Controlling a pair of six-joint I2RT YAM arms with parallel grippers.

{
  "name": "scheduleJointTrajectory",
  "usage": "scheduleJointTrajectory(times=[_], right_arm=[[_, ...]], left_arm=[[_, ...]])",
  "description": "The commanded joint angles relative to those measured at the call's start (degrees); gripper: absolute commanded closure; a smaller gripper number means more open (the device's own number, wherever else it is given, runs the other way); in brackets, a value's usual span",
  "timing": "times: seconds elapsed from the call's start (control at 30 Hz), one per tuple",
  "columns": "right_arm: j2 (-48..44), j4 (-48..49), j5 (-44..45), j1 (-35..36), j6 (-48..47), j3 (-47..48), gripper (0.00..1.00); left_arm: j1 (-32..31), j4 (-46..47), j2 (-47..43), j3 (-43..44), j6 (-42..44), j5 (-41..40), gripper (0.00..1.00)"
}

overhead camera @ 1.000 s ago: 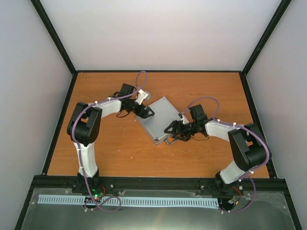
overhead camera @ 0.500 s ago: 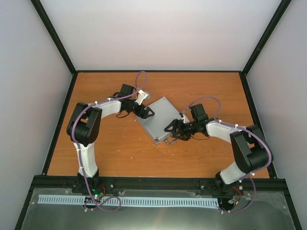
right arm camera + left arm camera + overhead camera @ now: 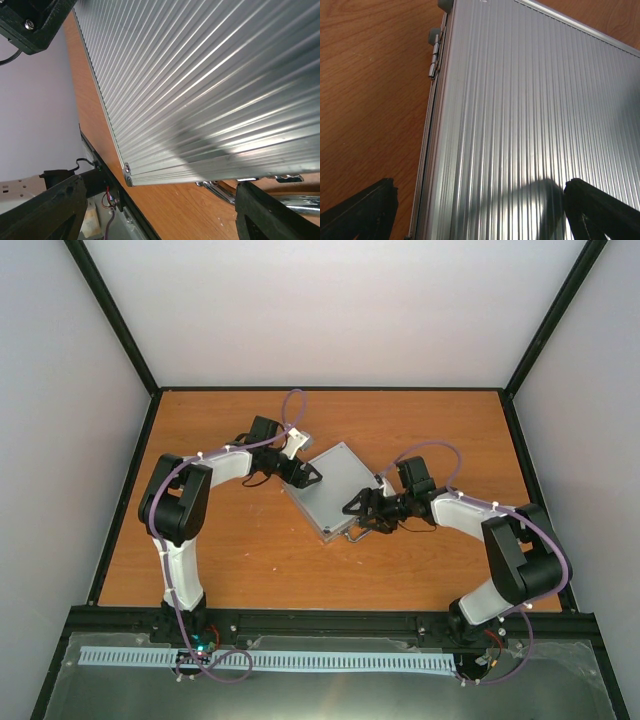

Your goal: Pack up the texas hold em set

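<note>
The texas hold em set shows only as its closed silver ribbed case [image 3: 335, 485], lying flat and turned diagonally mid-table. Its chips, cards and other pieces are out of view. My left gripper [image 3: 308, 476] hangs open over the case's back-left edge, one finger [image 3: 365, 212] above the wood and the other [image 3: 600, 212] above the lid [image 3: 530, 110], near a hinge [image 3: 435, 55]. My right gripper [image 3: 356, 510] is open over the front edge, straddling the lid's corner [image 3: 127, 175] and the chrome handle [image 3: 220, 189]. Neither holds anything.
Bare orange wood tabletop [image 3: 230, 550] surrounds the case. A black frame rail [image 3: 330, 620] runs along the near edge, with grey walls on the other three sides. The left gripper's body [image 3: 30, 20] shows at the top left of the right wrist view.
The right arm's elbow has drifted slightly to the right. Both grippers stay open over the case, which has not moved.
</note>
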Motion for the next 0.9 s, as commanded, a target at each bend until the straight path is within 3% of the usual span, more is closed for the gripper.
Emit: scheduleJointTrajectory(times=[0.0, 0.17, 0.63, 0.87], right_arm=[[-1.59, 1.38, 1.20, -0.23, -2.15, 0.09, 0.19], [-4.78, -5.77, 4.61, -0.40, -7.75, -0.08, 0.20], [-8.50, -4.36, 15.52, -0.12, -3.81, -5.82, 0.76], [-6.31, -2.27, 16.48, 0.80, -1.72, -5.96, 0.89]], left_arm=[[-0.91, -4.24, 0.52, -1.89, 1.24, -2.18, 0.08], [-0.91, -3.98, 0.21, -1.82, 0.86, -1.87, 0.08], [-0.87, -3.19, 0.19, -1.84, -0.27, -0.27, 0.08], [-0.91, -3.50, 0.30, -1.70, -0.37, -0.13, 0.08]])
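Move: The case lies shut with its latch at the middle of the near-right edge, almost level with the right gripper, some 2 cm to its right and 4 cm lower. The carry handle hangs just outside, about 1 cm back, 2 cm right and 5 cm below; the case's middle is roughly 8 cm ahead, 3 cm left and 5 cm down. From the left gripper the latch is about 14 cm back, 12 cm right and 3 cm lower. Draw the open right gripper about 4 cm to the right, off the lid's front edge, rising slightly at first and then sinking to end some 3 cm lower, close above the latch and handle. Close its fingers almost fully on the way and roll the wrist about 15 degrees, left side dipping. Keep the left gripper still and open at the hinge side of the lid. ##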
